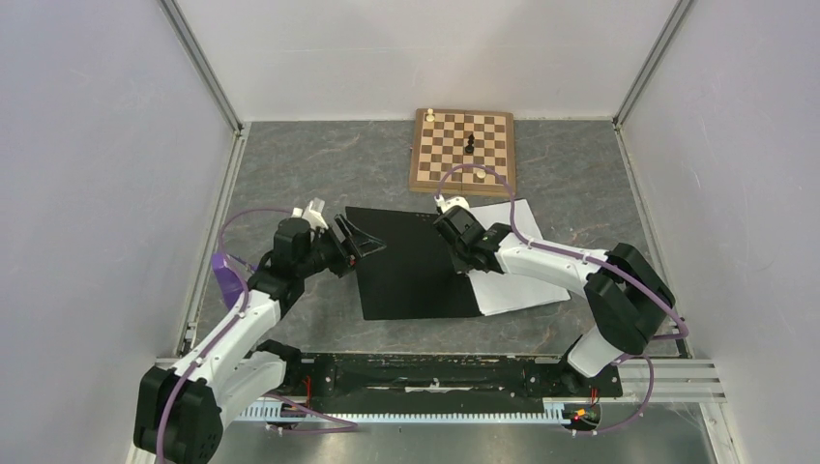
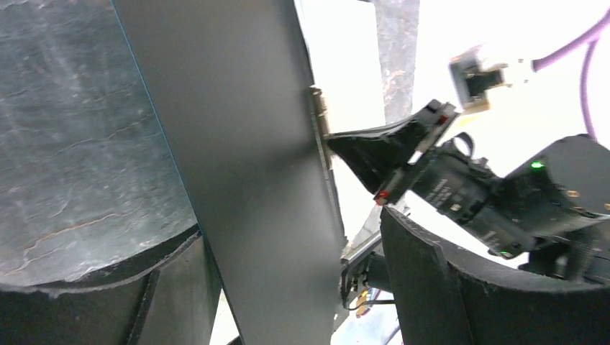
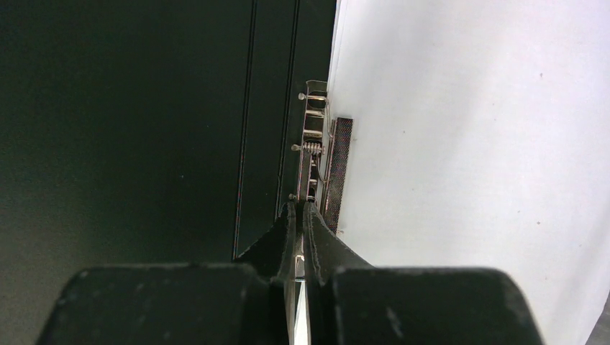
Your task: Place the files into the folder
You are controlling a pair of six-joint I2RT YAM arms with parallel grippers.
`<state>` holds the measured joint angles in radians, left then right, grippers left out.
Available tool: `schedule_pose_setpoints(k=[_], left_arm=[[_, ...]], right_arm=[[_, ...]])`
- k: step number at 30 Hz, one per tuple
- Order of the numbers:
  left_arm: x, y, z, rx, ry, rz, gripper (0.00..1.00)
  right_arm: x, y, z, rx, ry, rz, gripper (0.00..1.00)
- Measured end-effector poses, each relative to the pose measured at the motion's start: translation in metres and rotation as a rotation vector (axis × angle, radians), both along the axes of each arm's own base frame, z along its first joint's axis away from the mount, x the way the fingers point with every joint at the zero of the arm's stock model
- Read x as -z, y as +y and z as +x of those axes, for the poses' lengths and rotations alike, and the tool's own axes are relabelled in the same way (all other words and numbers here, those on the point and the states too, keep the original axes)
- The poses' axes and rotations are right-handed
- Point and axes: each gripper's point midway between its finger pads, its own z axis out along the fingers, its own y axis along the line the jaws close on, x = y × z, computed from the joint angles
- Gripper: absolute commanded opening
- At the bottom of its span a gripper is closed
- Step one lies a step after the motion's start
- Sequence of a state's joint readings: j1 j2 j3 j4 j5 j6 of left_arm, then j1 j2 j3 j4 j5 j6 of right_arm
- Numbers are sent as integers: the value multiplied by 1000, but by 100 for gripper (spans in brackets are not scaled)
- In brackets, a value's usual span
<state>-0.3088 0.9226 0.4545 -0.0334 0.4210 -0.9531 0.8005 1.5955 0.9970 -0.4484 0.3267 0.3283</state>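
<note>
The folder [image 1: 411, 266] lies open in the middle of the table, its black inside facing up. The white files [image 1: 522, 280] rest on its right half, and fill the right side of the right wrist view [image 3: 467, 144]. My right gripper [image 3: 300, 215] is shut on the metal spine clip [image 3: 314, 136], which stands between the black cover [image 3: 144, 129] and the paper. My left gripper [image 2: 288, 230] is open at the folder's left edge, with the raised black cover [image 2: 244, 144] passing between its fingers [image 2: 431, 287] and a gap on each side. From above, this gripper [image 1: 366, 240] sits partway along the cover's left edge.
A wooden chessboard [image 1: 462, 150] with a few pieces lies just beyond the folder. A purple metronome [image 1: 227, 280] stands by the left wall, beside my left arm. Grey walls close in both sides and the back. A metal rail [image 1: 435, 372] runs along the near edge.
</note>
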Motion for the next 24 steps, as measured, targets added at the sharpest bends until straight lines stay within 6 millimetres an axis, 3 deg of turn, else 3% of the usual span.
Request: schedule_pose_setpoints(k=[11,24], left_arm=[[-54,-12,6,59,-75,-53,82],[-79,-13,3,73,-45,-16,83]], right_arm=[[5,26,-15,-14,19,85,0],[18,66,-26,-12,43,179,0]])
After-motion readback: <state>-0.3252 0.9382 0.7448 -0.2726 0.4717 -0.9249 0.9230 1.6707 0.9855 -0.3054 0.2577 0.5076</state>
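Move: The folder's lifted cover already lies between the left gripper's wide-open fingers at its left edge; its middle is about 11 cm to that hand's right, 2 cm ahead and 6 cm lower. The clip on the spine is some 24 cm to that hand's right, 1 cm ahead and 10 cm down. From the closed right fingers, the clip's middle is about 1 cm ahead, sideways in line and 2 cm below, with the paper stack's middle 10 cm right, 5 cm ahead and 2 cm lower. Raise the left gripper about 8 cm, drifting slightly right, fingers kept wide open, so the lower finger keeps carrying the cover's left edge up from underneath. Meanwhile keep the shut right fingertips on the clip and drag the folder some 6.5 cm left towards the left gripper, coming back and a little down as well, the hand rolling about 10 degrees so its left side rises. ##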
